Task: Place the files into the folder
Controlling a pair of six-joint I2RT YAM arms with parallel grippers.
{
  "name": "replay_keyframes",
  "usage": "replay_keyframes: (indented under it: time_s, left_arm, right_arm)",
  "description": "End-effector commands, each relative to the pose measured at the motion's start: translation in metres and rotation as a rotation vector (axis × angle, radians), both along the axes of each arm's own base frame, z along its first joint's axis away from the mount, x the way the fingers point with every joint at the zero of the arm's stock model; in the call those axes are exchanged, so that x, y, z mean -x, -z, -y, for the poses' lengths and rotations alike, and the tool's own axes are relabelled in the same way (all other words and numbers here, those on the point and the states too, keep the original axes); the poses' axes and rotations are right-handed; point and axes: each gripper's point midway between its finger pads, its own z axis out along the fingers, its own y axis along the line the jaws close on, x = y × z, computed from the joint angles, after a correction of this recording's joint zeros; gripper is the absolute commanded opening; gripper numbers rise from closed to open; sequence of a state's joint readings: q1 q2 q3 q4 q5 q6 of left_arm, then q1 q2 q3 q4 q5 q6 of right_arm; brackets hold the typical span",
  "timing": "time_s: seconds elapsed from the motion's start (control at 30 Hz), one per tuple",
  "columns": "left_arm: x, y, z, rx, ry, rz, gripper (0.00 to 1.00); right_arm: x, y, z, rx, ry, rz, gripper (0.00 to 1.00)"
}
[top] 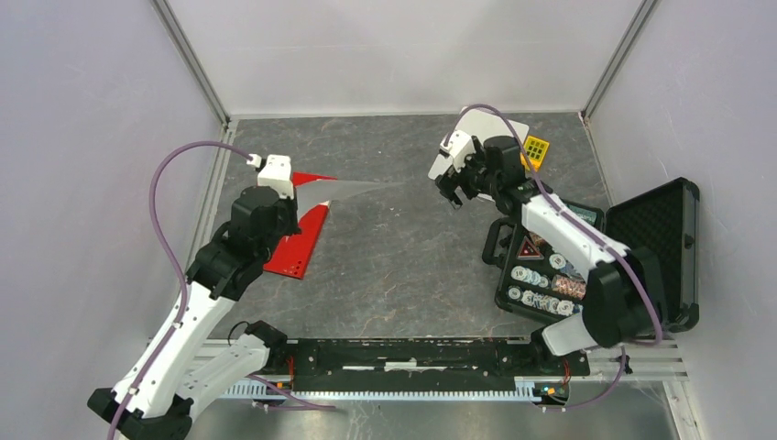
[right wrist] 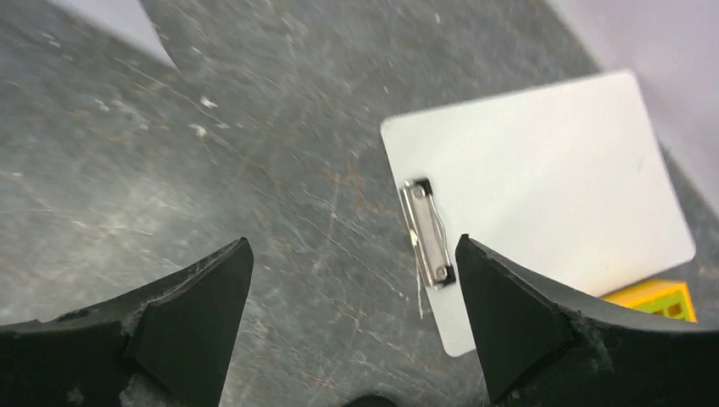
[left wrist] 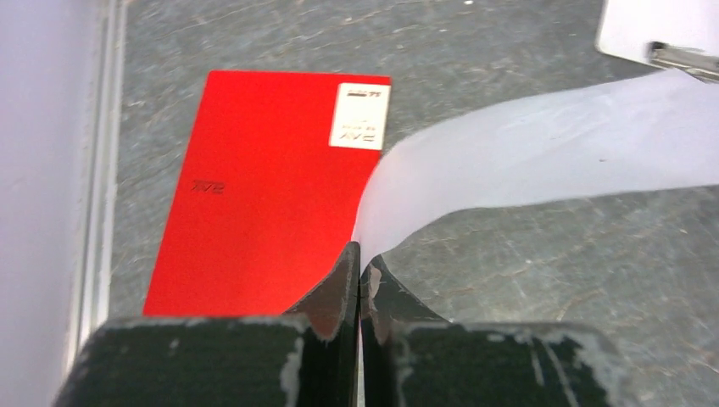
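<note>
My left gripper [left wrist: 360,254] is shut on the edge of the files [left wrist: 543,153], thin white paper that bends up and away to the right, held off the table. No print shows on it, and I cannot tell how many sheets there are. The red folder [left wrist: 263,195] lies closed and flat below, with its white label [left wrist: 360,116] at the far corner. In the top view the left gripper [top: 295,194] hangs over the folder [top: 298,243] with the paper [top: 353,188] stretching right. My right gripper [right wrist: 353,246] is open and empty, above the table beside the white clipboard [right wrist: 534,186].
The clipboard [top: 486,128] lies at the back, with its metal clip [right wrist: 428,233] at the near edge. A yellow keypad-like object [top: 536,149] sits beside it. An open black case [top: 550,266] with small items stands at the right, with its lid [top: 660,229] raised. Walls enclose three sides.
</note>
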State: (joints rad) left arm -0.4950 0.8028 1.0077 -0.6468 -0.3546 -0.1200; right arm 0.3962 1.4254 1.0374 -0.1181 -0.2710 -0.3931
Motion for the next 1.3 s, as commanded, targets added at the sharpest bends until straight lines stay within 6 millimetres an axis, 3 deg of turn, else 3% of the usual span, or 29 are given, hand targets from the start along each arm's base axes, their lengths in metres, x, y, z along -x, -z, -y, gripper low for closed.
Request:
replay_keyframes:
  time_s: [0.0,0.33,0.5,0.73,0.97,1.27]
  left_arm:
    - [-0.003,-0.01,-0.032,-0.008,-0.19,0.083,0.02]
    - [0.007,-0.012,-0.054,-0.01,-0.286,0.135,0.02]
    - [0.004,-0.004,-0.038,-0.003,-0.187,0.142,0.02]
    - [0.006,-0.003,-0.044,-0.028,-0.198,0.15,0.02]
    - [0.002,0.002,-0.038,-0.042,-0.171,0.119,0.02]
    - [0.004,0.003,-0.039,-0.054,-0.168,0.116,0.02]
  right_arm:
    - [-0.03,0.013,0.022,0.042,0.069,-0.079,0.94]
    - [-0.081,0.068,0.038,0.116,0.094,-0.209,0.84]
    - [-0.098,0.088,0.04,0.125,0.091,-0.248,0.8]
    - [-0.099,0.121,0.038,0.132,0.066,-0.329,0.77]
    - [-0.112,0.132,0.037,0.119,0.06,-0.343,0.76]
    - [-0.101,0.146,0.049,0.139,0.06,-0.384,0.72]
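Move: My open right hand goes for the metal clip of the white clipboard, about 11 cm ahead, 4 cm to its right and 17 cm below. The board's middle lies some 11 cm beyond the clip, the yellow block roughly 11 cm beyond and 17 cm right of it, and the chip case's handle about 15 cm back and 7 cm right of it. From my left hand, still holding the paper, the clip is around 22 cm ahead, 39 cm right and 26 cm down. I send my right hand down about 15 cm and forward about 10, easing slightly right, first slanting out and then sinking almost straight onto the clip area, tipping the fingers some 20 degrees further down and narrowing them by about a quarter. My left hand keeps its pinch on the sheet, carrying it about 5 cm left, then drifting slightly back right and down. ##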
